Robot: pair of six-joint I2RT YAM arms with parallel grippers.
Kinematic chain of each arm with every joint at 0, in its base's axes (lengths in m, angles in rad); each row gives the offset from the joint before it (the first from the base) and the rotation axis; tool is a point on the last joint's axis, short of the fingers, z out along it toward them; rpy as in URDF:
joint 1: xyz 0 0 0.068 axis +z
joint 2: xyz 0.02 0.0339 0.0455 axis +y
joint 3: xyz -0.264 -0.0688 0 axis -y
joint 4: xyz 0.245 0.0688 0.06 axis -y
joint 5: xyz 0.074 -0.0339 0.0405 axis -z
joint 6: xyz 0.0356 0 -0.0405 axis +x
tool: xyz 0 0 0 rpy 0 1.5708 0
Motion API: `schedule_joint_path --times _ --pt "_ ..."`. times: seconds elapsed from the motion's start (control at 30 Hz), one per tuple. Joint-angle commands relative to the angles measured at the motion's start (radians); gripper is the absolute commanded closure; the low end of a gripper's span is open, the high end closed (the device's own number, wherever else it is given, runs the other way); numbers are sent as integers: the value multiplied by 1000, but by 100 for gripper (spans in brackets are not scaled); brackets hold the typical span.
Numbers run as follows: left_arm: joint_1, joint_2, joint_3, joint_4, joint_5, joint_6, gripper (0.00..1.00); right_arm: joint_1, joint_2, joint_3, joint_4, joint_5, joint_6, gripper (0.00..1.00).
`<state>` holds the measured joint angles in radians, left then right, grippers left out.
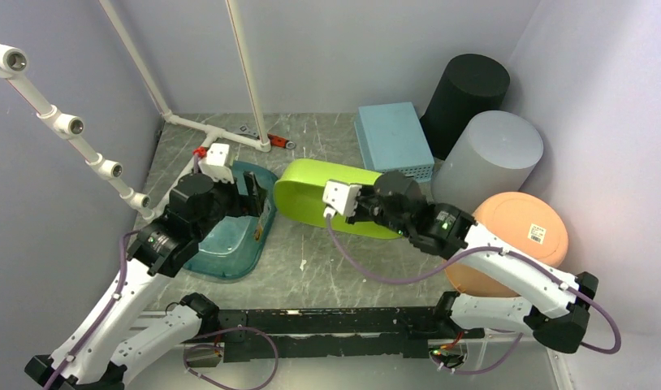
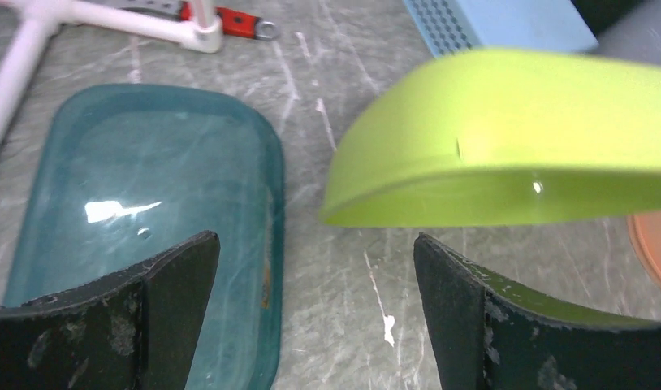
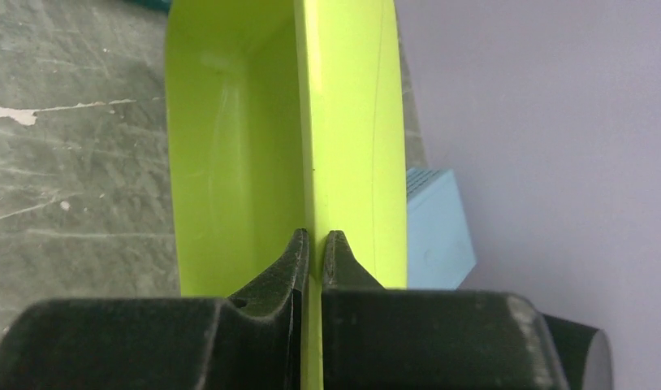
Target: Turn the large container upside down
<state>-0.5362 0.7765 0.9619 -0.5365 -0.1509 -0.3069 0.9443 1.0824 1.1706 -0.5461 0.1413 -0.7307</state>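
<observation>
Several containers show. A lime green container (image 1: 311, 199) (image 2: 506, 138) (image 3: 230, 146) is tipped on its side at mid-table. My right gripper (image 1: 366, 210) (image 3: 315, 236) is shut on its thin wall, one finger inside and one outside. A teal container (image 1: 230, 240) (image 2: 149, 187) lies flat on the table to its left. My left gripper (image 1: 250, 195) (image 2: 317, 244) hovers open over the teal container's right edge, with nothing between its fingers. I cannot tell which way up the teal one lies.
A light blue box (image 1: 392, 138), a black cylinder (image 1: 467, 89) and a grey cylinder (image 1: 490, 154) stand at the back right. A round orange tub is at the right under the right arm. A white pipe frame (image 1: 213, 130) and a red-handled tool (image 1: 278, 144) sit at the back left.
</observation>
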Motion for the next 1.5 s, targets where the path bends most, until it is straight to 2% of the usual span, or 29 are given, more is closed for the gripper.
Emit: schedule_joint_path --times 0.0,0.17,0.33,0.43,0.6,0.83,1.0,1.23,1.47 --pt "3 -2 76 -109 -232 -109 6 120 -65 -98 252 237 -72 100" --pt "3 -47 86 -155 -349 -167 6 302 -94 -196 303 397 -117 100" --pt "3 -65 105 -191 -371 -185 6 471 -50 -257 358 612 -112 100" --pt "4 -58 122 -215 -363 -183 6 562 -30 -300 356 655 -33 100" --pt "3 -33 145 -258 -354 -156 6 671 32 -348 264 690 191 100" --pt "4 -32 125 -237 -334 -175 6 802 116 -416 313 757 368 100" --pt "4 -12 131 -245 -317 -173 6 827 122 -489 354 678 449 100" --pt "2 12 122 -232 -266 -183 6 814 75 -650 446 593 482 100" --pt "3 53 110 -216 -205 -199 6 801 77 -680 468 449 494 100"
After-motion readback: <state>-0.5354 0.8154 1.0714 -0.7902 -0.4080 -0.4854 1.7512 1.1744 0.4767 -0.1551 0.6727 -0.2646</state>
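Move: The right gripper already pinches the upper rim of the green container, which stands tilted with its open side facing the base; the container's middle lies about 5 cm ahead, 6 left and 12 below. Its near rim is bound for bare table some 17 cm back, 2 left and 26 below. The teal container sits about 36 cm left, 1 ahead; the blue basket 22 ahead, 9 right. From the left hand that bare spot is roughly 18 cm back, 26 right and 24 below. Keep the right fingers shut on the green container's rim and bring it down about 23 cm and back some 17, backward first, then steeply down towards the near edge of the table, bowing a little left midway and letting the rim pivot in the pinch. Swing the open, empty left gripper some 7 cm left, away from the container, turning counter-clockwise, then ease it slightly back. ##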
